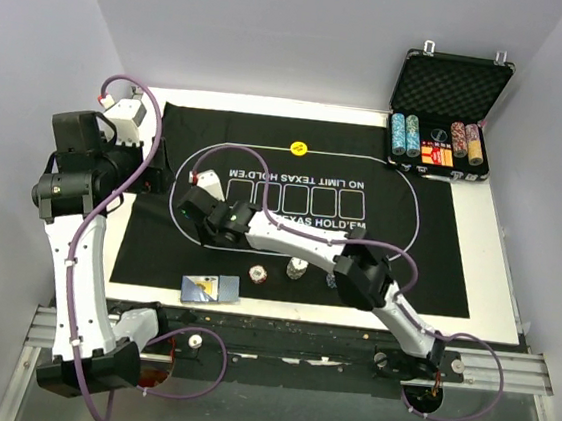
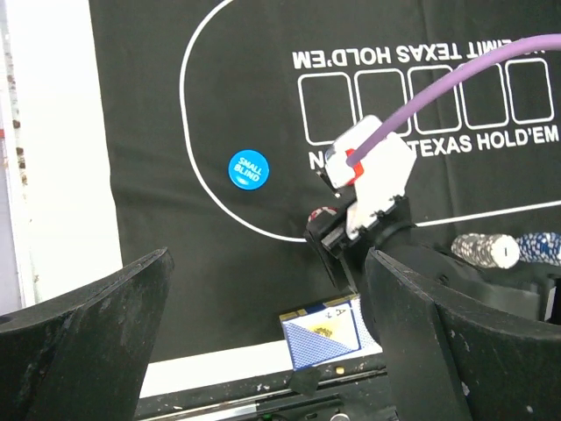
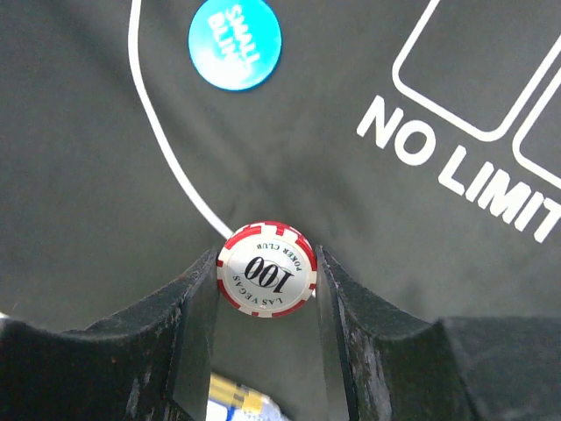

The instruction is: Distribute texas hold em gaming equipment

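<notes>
My right gripper (image 3: 266, 263) is shut on a red-and-white poker chip (image 3: 266, 281) marked 100, held flat by its edges over the mat's white oval line. A blue Small Blind button (image 3: 234, 42) lies on the felt just beyond it. From above, the right gripper (image 1: 194, 207) reaches across to the mat's left part. My left gripper (image 2: 263, 294) hangs open and empty above the mat's left edge (image 1: 150, 179). A blue-backed card deck (image 1: 209, 288) rests at the mat's near edge. A red chip stack (image 1: 257, 272) and a white one (image 1: 297, 269) stand near it. A yellow button (image 1: 297, 148) sits at the far side.
The black felt mat (image 1: 435, 277) covers most of the white table. An open foam-lined case (image 1: 451, 88) with several chip rows stands at the far right corner. The right arm (image 1: 298, 238) spans the mat's middle. Purple cables loop beside both arms.
</notes>
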Robot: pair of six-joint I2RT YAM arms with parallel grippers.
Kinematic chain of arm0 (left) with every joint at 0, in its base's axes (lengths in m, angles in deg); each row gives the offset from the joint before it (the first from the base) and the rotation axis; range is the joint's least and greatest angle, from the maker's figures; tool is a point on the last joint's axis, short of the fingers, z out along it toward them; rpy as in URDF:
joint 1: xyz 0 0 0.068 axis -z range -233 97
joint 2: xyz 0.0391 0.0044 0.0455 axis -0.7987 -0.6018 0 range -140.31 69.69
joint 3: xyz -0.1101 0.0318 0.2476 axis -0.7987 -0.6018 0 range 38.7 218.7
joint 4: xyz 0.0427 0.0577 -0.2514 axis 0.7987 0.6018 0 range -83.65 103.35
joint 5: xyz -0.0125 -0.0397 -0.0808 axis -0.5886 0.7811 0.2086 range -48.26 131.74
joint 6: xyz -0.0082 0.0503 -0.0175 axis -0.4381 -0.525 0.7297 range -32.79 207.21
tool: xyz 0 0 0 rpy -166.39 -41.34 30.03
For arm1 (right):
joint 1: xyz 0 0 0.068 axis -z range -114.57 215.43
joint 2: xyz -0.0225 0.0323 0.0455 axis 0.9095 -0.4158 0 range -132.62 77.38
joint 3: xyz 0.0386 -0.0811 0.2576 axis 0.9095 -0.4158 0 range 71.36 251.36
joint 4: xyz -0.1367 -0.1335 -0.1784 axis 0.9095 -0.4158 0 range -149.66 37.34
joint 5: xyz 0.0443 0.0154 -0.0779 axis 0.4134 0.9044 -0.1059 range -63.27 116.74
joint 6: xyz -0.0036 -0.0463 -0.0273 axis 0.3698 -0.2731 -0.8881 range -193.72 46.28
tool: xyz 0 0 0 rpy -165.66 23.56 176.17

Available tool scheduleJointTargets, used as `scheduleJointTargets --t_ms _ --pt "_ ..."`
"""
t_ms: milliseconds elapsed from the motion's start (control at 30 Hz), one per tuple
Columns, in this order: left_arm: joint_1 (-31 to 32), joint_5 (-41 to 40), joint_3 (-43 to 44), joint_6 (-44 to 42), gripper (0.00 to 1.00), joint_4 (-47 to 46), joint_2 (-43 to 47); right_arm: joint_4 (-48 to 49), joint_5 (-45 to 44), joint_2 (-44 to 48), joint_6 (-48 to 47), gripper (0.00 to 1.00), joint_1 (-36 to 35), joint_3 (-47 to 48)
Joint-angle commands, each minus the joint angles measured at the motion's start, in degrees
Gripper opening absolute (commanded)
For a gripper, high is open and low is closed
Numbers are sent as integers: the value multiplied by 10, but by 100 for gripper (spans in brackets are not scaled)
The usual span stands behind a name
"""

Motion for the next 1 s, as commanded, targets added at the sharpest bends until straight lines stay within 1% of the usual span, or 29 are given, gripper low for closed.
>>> scheduleJointTargets --t_ms 0,100,233,300,367,400,533,600,633,733,800,900,967 --pt "-24 -19 23 20 99 7 -13 -8 20 -69 -35 43 17 86" --pt "-33 -15 24 19 99 7 -16 -1 28 -103 -40 43 26 123" --pt "-38 -5 21 11 99 7 -14 19 47 -131 -44 42 40 138" --pt "-39 0 20 7 99 6 -14 22 54 -141 -46 44 43 145" --pt "-39 1 21 5 99 8 -13 21 58 -147 -46 50 44 152" --pt "-39 1 21 3 99 7 -13 20 60 -148 -48 57 43 152" --pt "-40 4 15 0 99 6 -11 20 64 -141 -53 77 43 148" --pt "-40 8 10 0 99 6 -10 20 61 -133 -56 84 43 143" --pt "-40 9 7 0 99 5 -9 20 60 -127 -57 87 43 143" --pt "-40 15 6 1 99 3 -5 9 45 -95 -60 88 43 139" --pt "-41 17 7 0 99 4 -6 5 36 -59 -62 89 43 121" --pt "-42 16 8 -4 99 6 -6 5 24 16 -56 89 43 52" --pt "-43 18 8 -7 99 6 -6 3 21 63 -38 92 42 -6"
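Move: The right hand already grips the red 100 chip. The bare spot for it lies about 5 cm ahead, 2 cm to the left and 5 cm below. The small blind button is about 7 cm ahead and 8 cm left; the remaining red chips are some 8 cm back and 11 cm right, the card decks 14 cm back and 1 cm left. From the left hand, the spot is roughly 5 cm ahead, 13 cm right and 28 cm down. Forward and down together, about 5 cm each way with a slight drift left, the right hand carries the held chip over the mat to the bare spot between the small blind button and the "NO LIMIT" lettering. There the fingers open wide and let go of the chip, then the empty hand lifts nearly 4 cm, easing slightly back and right. The left hand shifts a couple of centimetres left, empty and open. ##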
